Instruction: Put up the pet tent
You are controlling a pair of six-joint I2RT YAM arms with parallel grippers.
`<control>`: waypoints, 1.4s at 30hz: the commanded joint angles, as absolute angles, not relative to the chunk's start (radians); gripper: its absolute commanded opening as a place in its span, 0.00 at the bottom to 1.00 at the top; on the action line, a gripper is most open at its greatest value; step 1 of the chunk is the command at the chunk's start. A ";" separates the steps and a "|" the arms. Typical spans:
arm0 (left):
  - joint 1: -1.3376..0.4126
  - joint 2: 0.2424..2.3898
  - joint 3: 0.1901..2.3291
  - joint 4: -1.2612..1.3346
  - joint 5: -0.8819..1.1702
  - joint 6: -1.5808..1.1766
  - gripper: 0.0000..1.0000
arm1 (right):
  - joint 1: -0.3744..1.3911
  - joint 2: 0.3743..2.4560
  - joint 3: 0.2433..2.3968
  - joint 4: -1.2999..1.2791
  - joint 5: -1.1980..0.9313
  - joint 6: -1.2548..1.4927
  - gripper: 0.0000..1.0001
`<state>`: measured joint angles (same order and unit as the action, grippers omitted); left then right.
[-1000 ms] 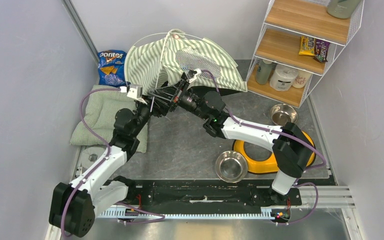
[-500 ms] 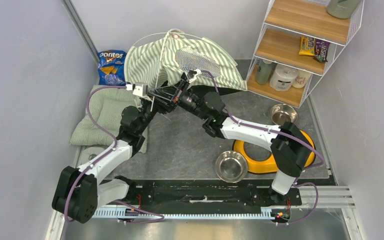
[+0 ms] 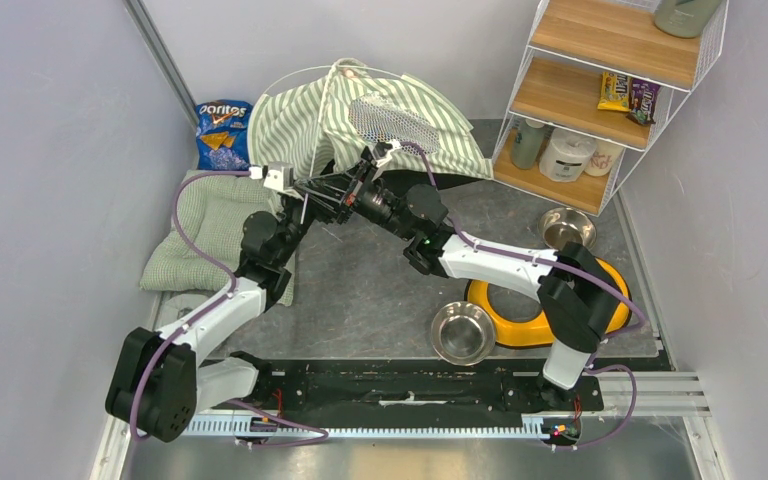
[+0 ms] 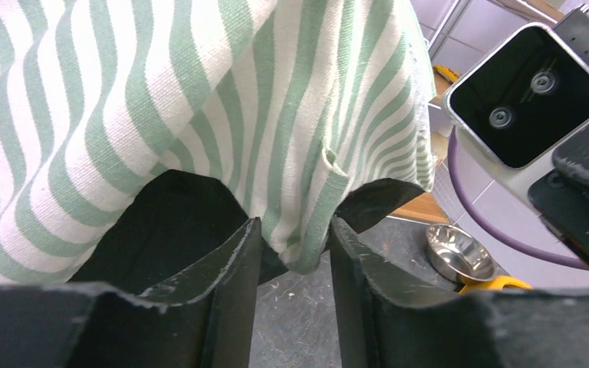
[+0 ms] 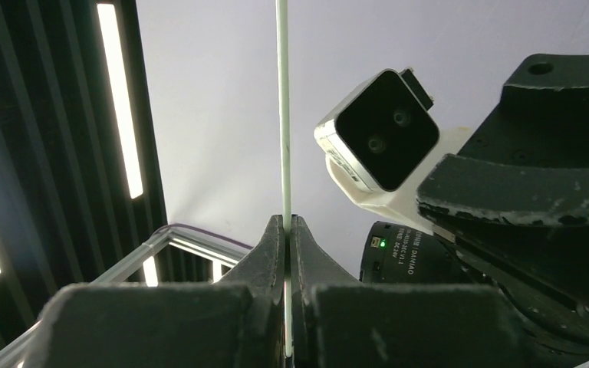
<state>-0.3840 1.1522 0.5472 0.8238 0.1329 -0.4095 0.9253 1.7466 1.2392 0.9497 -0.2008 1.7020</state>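
The pet tent [image 3: 400,115], green-and-white striped with a white mesh panel, stands half-raised at the back of the table, a thin pole arching over it. My left gripper [image 3: 305,203] is at the tent's front edge. In the left wrist view a hanging corner of the striped fabric [image 4: 307,230] sits between the left gripper's [image 4: 295,230] fingers, which are still apart. My right gripper [image 3: 322,188] reaches in from the right and nearly meets the left one. It [image 5: 287,222] is shut on a thin white pole [image 5: 281,115] that runs straight up between its fingers.
A pale green quilted cushion [image 3: 205,225] lies under the left arm, a Doritos bag [image 3: 223,135] behind it. A yellow double-bowl holder [image 3: 535,320] and two steel bowls [image 3: 462,332] [image 3: 566,228] sit at the right. A wire-and-wood shelf [image 3: 600,90] stands back right.
The left arm has reached forward and right toward the tent's edge, and its fingers have narrowed around the fabric corner. The right gripper has kept hold of the pole.
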 commanded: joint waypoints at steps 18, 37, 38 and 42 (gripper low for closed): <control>-0.388 0.951 0.667 0.420 0.216 -0.282 0.02 | 0.905 1.663 1.228 0.858 -0.147 1.445 0.00; -0.386 0.632 0.693 0.006 0.211 -0.182 0.02 | 0.917 1.561 1.219 0.647 0.040 1.220 0.00; -0.385 0.620 0.695 -0.019 0.215 -0.181 0.02 | 0.917 1.565 1.229 0.642 0.050 1.196 0.00; -0.386 0.585 0.707 -0.100 0.232 -0.171 0.02 | 0.917 1.604 1.269 0.649 0.071 1.136 0.00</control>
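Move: The tent's loose striped end hangs between the left hand's open fingers, roughly 1 cm ahead and 1 cm up, no sideways offset. From there the pole end clamped in the right fingers is about 8 cm back, 5 cm left and 12 cm up; the tent body is some 15 cm ahead, 5 cm right and 8 cm down. From the right hand, the striped end lies about 9 cm ahead, 5 cm right and 11 cm down. The left fingers shut and pinch the striped end, then haul it back towards the robot by about 10 cm, rising some 3 cm and drifting a little left, the wrist rolling left side up. The right hand keeps its clamp on the pole, sinks 2 to 3 cm and turns some 25 degrees, its fingers tipping down and swinging forward. ##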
